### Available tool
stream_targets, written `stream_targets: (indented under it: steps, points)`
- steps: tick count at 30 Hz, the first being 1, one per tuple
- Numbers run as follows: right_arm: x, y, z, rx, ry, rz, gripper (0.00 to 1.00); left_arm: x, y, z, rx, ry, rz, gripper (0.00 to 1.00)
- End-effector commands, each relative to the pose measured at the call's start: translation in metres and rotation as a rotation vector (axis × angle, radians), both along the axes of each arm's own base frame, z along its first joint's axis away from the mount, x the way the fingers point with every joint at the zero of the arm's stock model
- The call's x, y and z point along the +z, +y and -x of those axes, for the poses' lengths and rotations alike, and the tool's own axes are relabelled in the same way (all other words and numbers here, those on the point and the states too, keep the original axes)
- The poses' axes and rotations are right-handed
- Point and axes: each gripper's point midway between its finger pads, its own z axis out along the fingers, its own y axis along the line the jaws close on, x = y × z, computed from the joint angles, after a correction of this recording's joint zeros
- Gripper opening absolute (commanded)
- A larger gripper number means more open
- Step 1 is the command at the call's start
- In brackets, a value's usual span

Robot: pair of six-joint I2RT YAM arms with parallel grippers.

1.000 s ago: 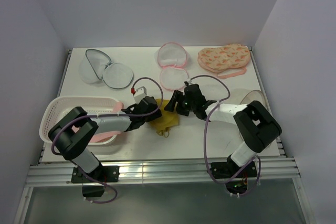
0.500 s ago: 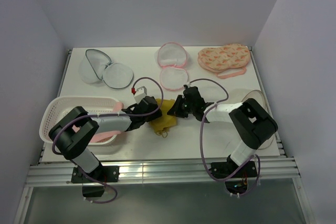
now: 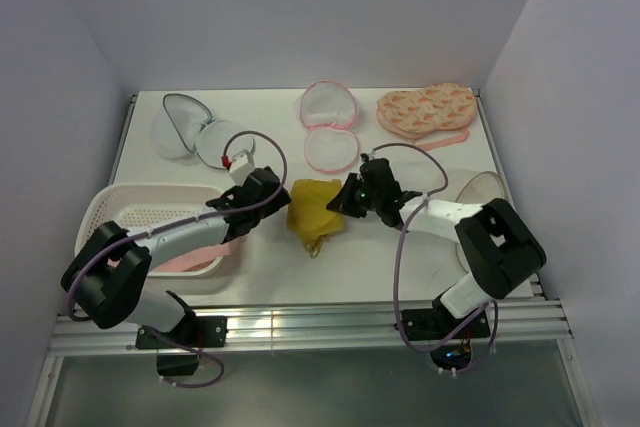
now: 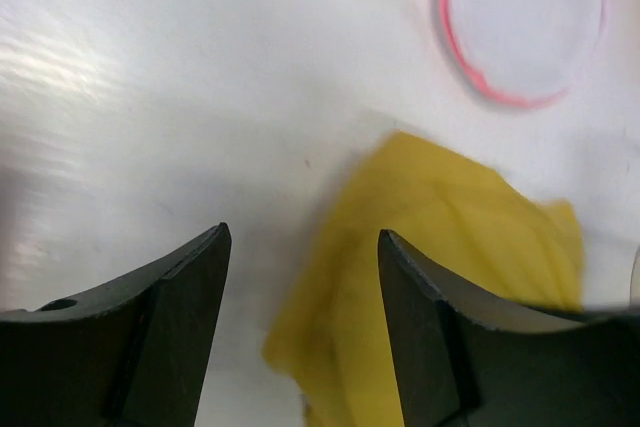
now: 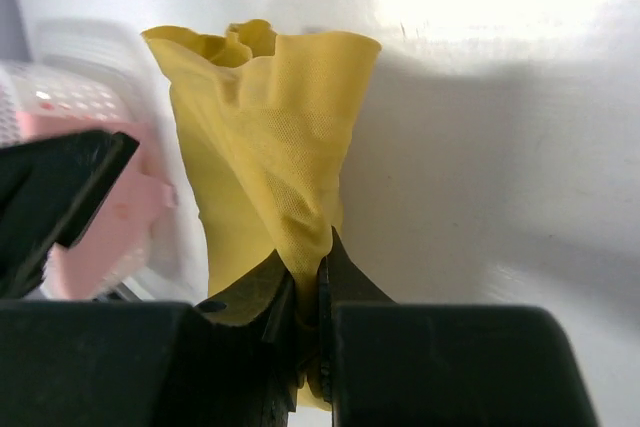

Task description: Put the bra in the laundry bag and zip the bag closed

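The bra [image 3: 313, 209] is a crumpled yellow cloth lying mid-table; it also shows in the left wrist view [image 4: 440, 247] and the right wrist view [image 5: 270, 117]. My right gripper [image 3: 345, 203] is shut on its right edge, with the cloth pinched between the jaws [image 5: 322, 247]. My left gripper [image 3: 274, 197] is open and empty just left of the bra, its jaws apart over the cloth's left edge [image 4: 300, 237]. The laundry bag [image 3: 195, 132], white mesh with a grey rim, lies open at the back left, away from both grippers.
A pink-rimmed mesh bag [image 3: 330, 127] lies open at the back centre, also in the left wrist view [image 4: 525, 17]. A peach patterned padded piece [image 3: 425, 109] lies back right. A white basket [image 3: 150, 209] holding something pink stands at the left. A pale see-through dome [image 3: 482, 187] sits at the right.
My left gripper has let go of the bra and drawn back to the left. My right gripper has closed on the bra's right edge and shifted slightly right.
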Motion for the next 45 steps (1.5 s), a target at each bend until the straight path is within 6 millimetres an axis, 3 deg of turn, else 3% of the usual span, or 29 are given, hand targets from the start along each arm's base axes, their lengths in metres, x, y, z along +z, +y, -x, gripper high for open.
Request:
stream_targets:
  steps: [1,3,5,6,7,9,11,12,13,17,21,28,37,45]
  points:
    - [0.041,-0.009,-0.016,-0.027,-0.105,-0.032,0.0,0.024,0.034,-0.032,0.184,-0.043,-0.026,0.69]
    - [0.058,-0.012,-0.017,-0.025,-0.139,-0.048,0.0,0.03,0.041,-0.046,0.236,-0.032,-0.025,0.7]
    - [0.072,-0.021,-0.016,-0.04,-0.164,-0.055,0.0,0.019,0.056,-0.06,0.334,-0.002,-0.04,0.7]
    - [0.077,-0.023,-0.015,-0.039,-0.178,-0.057,0.0,0.024,0.056,-0.069,0.359,-0.007,-0.027,0.71]
    - [0.081,-0.027,-0.013,-0.044,-0.179,-0.053,0.0,0.013,0.064,-0.076,0.403,0.014,-0.03,0.72]
    - [0.098,-0.035,-0.013,-0.054,-0.223,-0.059,0.0,0.014,0.067,-0.091,0.453,0.009,-0.015,0.72]
    - [0.11,-0.042,-0.009,-0.062,-0.246,-0.064,0.0,-0.005,0.073,-0.101,0.51,0.047,-0.013,0.72]
    - [0.111,-0.044,-0.006,-0.058,-0.245,-0.065,0.0,0.0,0.075,-0.113,0.563,0.041,0.025,0.73]
    - [0.115,-0.046,-0.005,-0.06,-0.252,-0.068,0.0,-0.019,0.079,-0.112,0.587,0.09,-0.001,0.73]
    - [0.128,-0.052,0.003,-0.049,-0.284,-0.07,0.0,-0.03,0.083,-0.131,0.685,0.113,0.036,0.71]
    - [0.13,-0.057,0.008,-0.041,-0.296,-0.048,0.0,-0.038,0.095,-0.143,0.755,0.122,0.046,0.71]
    - [0.127,-0.058,0.011,-0.021,-0.296,-0.037,0.0,-0.053,0.119,-0.14,0.853,0.161,0.021,0.72]
    - [0.125,-0.054,0.011,0.006,-0.288,-0.043,0.0,-0.047,0.152,-0.137,0.968,0.155,-0.044,0.7]
    - [0.125,-0.055,0.01,0.005,-0.291,-0.04,0.0,-0.044,0.161,-0.155,0.977,0.155,-0.078,0.68]
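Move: The grey-rimmed laundry bag's near half lies about 19 cm ahead of the open left hand and 16 cm to its left, some 7 cm lower; the bra is about 8 cm to that hand's right. The pink-rimmed bag's near half is roughly 17 cm ahead and 12 cm right of the left hand. The right hand already pinches the bra; from it the grey bag's near half lies about 20 cm ahead, 28 cm left. Forward and left in a swift arc, the left hand leaves the bra's side for the grey-rimmed bag, some 15 cm each way, rising slightly at first, then sinking low over that bag's near half; it turns about 55 degrees counter-clockwise, fingers staying open. Meanwhile the right hand keeps its pinch and lifts the bra nearly 12 cm, drifting right and tipping its fingers upward, then holds there. ##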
